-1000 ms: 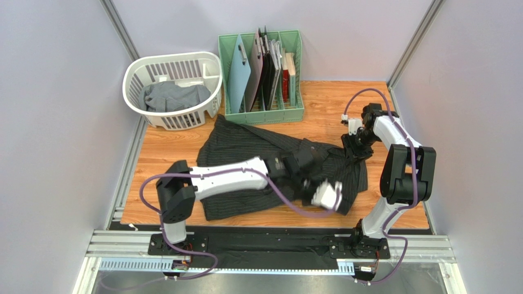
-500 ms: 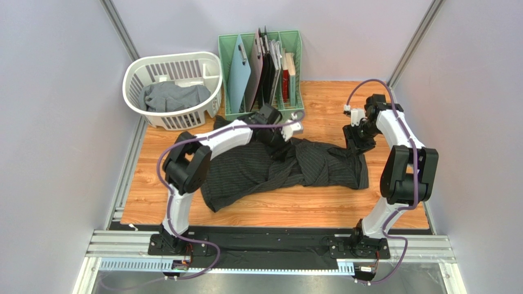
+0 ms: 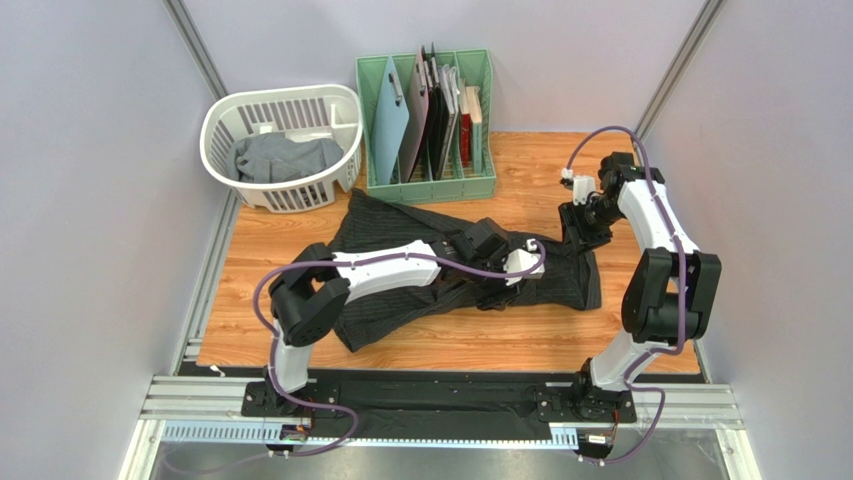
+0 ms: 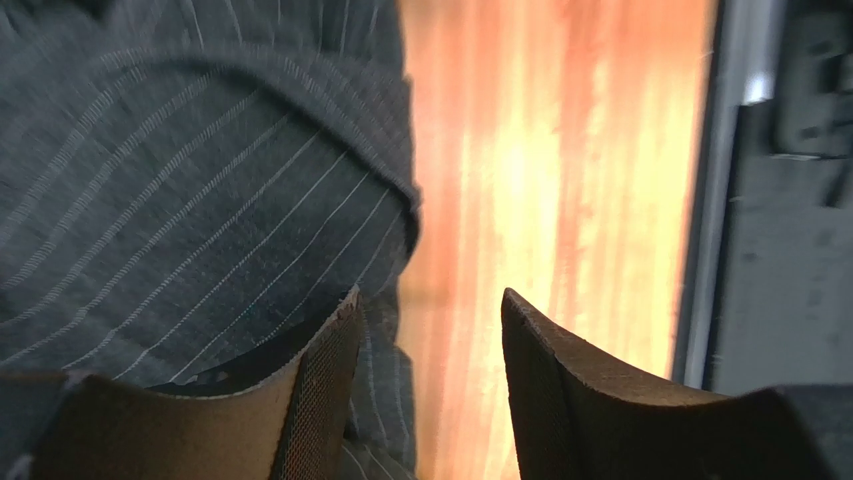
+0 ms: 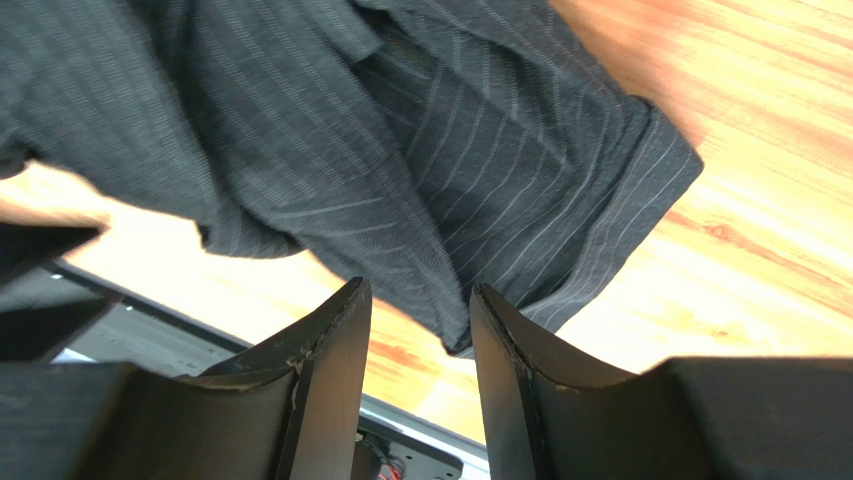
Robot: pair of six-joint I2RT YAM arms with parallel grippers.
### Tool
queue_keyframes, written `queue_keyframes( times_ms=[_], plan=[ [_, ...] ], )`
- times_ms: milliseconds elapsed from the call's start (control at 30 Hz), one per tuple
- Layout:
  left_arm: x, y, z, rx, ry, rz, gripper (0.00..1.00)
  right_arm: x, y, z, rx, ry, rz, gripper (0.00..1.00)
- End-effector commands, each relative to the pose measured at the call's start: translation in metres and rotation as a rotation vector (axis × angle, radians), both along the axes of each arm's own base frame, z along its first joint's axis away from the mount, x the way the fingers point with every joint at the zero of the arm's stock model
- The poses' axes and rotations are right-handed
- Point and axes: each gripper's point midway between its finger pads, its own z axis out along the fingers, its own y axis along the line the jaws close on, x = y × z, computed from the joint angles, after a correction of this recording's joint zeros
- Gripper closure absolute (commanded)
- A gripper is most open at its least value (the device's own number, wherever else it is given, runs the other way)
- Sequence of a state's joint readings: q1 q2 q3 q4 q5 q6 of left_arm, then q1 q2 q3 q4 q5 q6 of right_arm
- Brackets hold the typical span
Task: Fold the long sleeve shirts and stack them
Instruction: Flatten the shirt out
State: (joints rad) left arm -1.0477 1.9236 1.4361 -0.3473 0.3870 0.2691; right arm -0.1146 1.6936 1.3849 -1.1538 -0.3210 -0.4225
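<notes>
A black pinstriped long sleeve shirt (image 3: 420, 255) lies bunched across the middle of the wooden table (image 3: 256, 339). My left gripper (image 3: 528, 265) hovers over the shirt's right half. In the left wrist view this gripper (image 4: 431, 305) is open, with the striped cloth (image 4: 190, 200) to its left and bare wood showing between the fingers. My right gripper (image 3: 581, 228) is at the shirt's right end. It (image 5: 418, 295) is open, and a corner of the shirt's hem (image 5: 451, 250) reaches into the gap without being pinched. A grey shirt (image 3: 275, 157) lies crumpled in the white basket (image 3: 225, 110).
A green rack (image 3: 479, 180) of boards and folders stands at the back centre, just behind the shirt. The white basket sits at the back left. Grey walls close in both sides, and a metal rail (image 3: 441, 400) runs along the near edge.
My left gripper has opened; its arm swung from the shirt's front right back toward the rack, then over the shirt's middle right. The shirt's near part got pulled in. The right gripper rose a little.
</notes>
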Motion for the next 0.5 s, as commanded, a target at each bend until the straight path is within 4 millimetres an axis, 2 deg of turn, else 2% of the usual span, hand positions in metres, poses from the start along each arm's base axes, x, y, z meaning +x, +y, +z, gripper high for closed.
queue_keyframes(
  times_ms=[0, 33, 100, 133, 233, 467],
  plan=[
    [0.008, -0.024, 0.002, -0.028, -0.023, 0.011, 0.4, -0.004, 0.01, 0.021, 0.056, -0.047, 0.002, 0.53],
    [0.007, -0.028, -0.007, -0.013, -0.031, -0.004, 0.4, -0.005, 0.01, 0.02, 0.057, -0.043, -0.001, 0.53],
    [0.007, -0.034, -0.01, -0.015, -0.038, -0.013, 0.4, -0.006, 0.011, 0.015, 0.062, -0.032, -0.006, 0.53],
    [0.007, -0.036, -0.02, 0.003, -0.038, -0.014, 0.4, -0.006, 0.011, 0.014, 0.062, -0.033, -0.007, 0.53],
    [0.01, -0.042, -0.028, 0.008, -0.047, -0.013, 0.4, -0.011, 0.01, 0.005, 0.056, -0.014, -0.012, 0.53],
    [0.007, -0.046, -0.025, -0.012, -0.065, -0.041, 0.47, -0.019, 0.006, -0.023, 0.033, 0.036, -0.019, 0.55]
  ],
)
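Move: The folded-over near edge of the long sleeve shirt lies about 5 cm to the left hand's right, level with it fore and aft, and some 7 cm below. The shirt's near right corner is around 17 cm to the left hand's right and 1 cm back, at the same depth. From the right hand, the folded edge is roughly 11 cm back, 8 cm left and 8 cm down; the corner is about 12 cm back, 4 cm right. Open left hand sinks some 5 cm and rightward to the shirt's near edge; right rises, then draws back and down. ##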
